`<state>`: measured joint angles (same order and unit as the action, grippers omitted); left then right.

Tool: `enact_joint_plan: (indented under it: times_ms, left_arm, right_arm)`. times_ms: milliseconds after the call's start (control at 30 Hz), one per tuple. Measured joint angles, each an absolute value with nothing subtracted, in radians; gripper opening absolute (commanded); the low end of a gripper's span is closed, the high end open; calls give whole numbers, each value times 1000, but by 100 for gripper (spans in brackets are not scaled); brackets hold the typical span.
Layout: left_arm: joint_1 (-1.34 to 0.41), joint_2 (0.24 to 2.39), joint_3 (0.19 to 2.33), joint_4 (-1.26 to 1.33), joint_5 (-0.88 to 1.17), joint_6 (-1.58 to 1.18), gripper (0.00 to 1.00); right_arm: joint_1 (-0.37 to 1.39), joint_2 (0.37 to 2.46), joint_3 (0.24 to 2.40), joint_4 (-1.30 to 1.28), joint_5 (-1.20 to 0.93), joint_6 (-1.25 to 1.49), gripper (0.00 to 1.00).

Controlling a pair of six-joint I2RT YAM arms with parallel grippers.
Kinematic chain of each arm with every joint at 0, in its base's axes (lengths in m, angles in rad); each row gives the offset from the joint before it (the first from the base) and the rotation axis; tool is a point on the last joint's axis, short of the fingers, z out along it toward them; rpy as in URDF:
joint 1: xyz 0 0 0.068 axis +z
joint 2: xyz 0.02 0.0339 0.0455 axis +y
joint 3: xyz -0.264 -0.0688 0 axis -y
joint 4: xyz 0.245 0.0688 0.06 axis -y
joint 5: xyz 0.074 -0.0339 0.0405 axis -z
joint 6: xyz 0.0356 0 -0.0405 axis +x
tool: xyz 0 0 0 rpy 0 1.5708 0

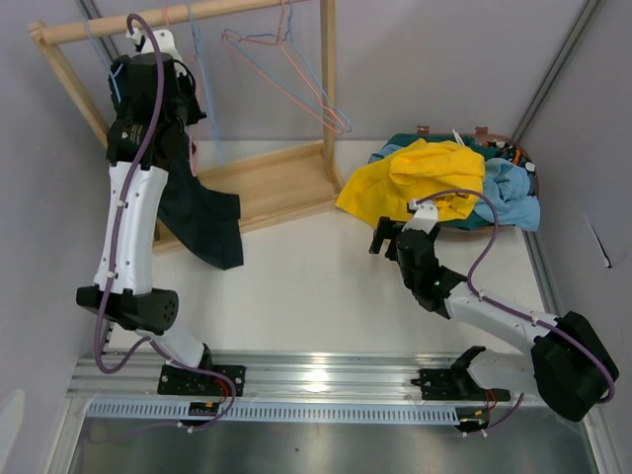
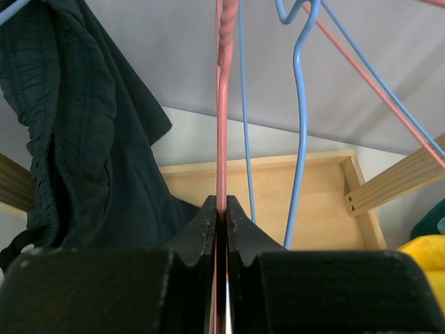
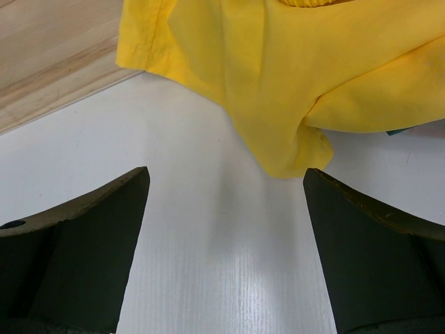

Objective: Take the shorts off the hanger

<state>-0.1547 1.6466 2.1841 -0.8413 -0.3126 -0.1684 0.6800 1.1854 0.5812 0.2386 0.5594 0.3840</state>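
The black shorts [image 1: 207,222] hang from the wooden rack [image 1: 197,17] and drape onto its base; in the left wrist view they [image 2: 76,139] fill the left side. My left gripper [image 1: 186,99] is raised at the rack. In its wrist view it [image 2: 220,205] is shut on a pink hanger wire [image 2: 221,125], just right of the black shorts. The yellow shorts [image 1: 420,178] lie on a pile at the back right. My right gripper [image 1: 387,239] is open and empty, low over the table just in front of the yellow shorts [image 3: 278,69].
Blue hangers [image 2: 300,125] and a pink-and-blue pair [image 1: 296,74] hang on the rail. The rack's wooden base [image 1: 267,188] lies below. A basket [image 1: 464,229] at the back right holds teal [image 1: 415,143], light blue [image 1: 513,193] and patterned [image 1: 506,153] shorts.
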Motion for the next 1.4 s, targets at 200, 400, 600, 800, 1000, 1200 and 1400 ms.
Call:
enact_joint_plan:
  times_ms: [200, 400, 600, 800, 1000, 1200, 1400]
  left_arm:
    - [-155, 1578, 2138, -834, -309, -176, 41]
    - [-155, 1521, 2135, -847, -308, -182, 70]
    - [-153, 1454, 2130, -860, -342, -167, 86]
    - [-77, 1337, 2034, -847, -413, -153, 88]
    - [-62, 1308, 1993, -822, -511, -134, 88]
    - [-28, 1330, 1990, -790, -551, -111, 86]
    - [62, 1403, 2013, -787, -514, -104, 81]
  right_arm:
    - [703, 1167, 581, 233, 569, 385, 99]
    - [755, 1127, 580, 210, 598, 389, 99]
    - [771, 1120, 567, 198, 609, 388, 99]
    - [780, 1138, 564, 207, 596, 364, 99]
    - [811, 1180, 564, 216, 562, 311, 99]
    - [828, 1230, 586, 208, 558, 285, 99]
    - [839, 1294, 661, 187, 575, 281, 99]
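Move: The left hand's shut fingers are still on the bare pink hanger; the last, dark green shorts hang to its left, their middle about 7 cm left, 3 cm ahead and some 14 cm lower. A bare blue hanger hangs about 3 cm to the hand's right and 3 cm ahead, and a bare hanger pair about 18 cm right, 5 cm ahead. From the right hand the dark shorts are roughly 46 cm left, 14 cm ahead and 15 cm higher. The left hand opens wide to let go of the pink hanger, backing off about 11 cm and rising some 5 cm, then sweeps about 12 cm left along the near side of the dark shorts while turning counter-clockwise some 25 degrees, and finally eases slightly forward and down with the open jaws facing the shorts and their blue hanger, not yet gripping. The right hand, open and empty, shifts about 5 cm left over the bare table and slightly back, away from the yellow shorts, its left side rolling down a little. ##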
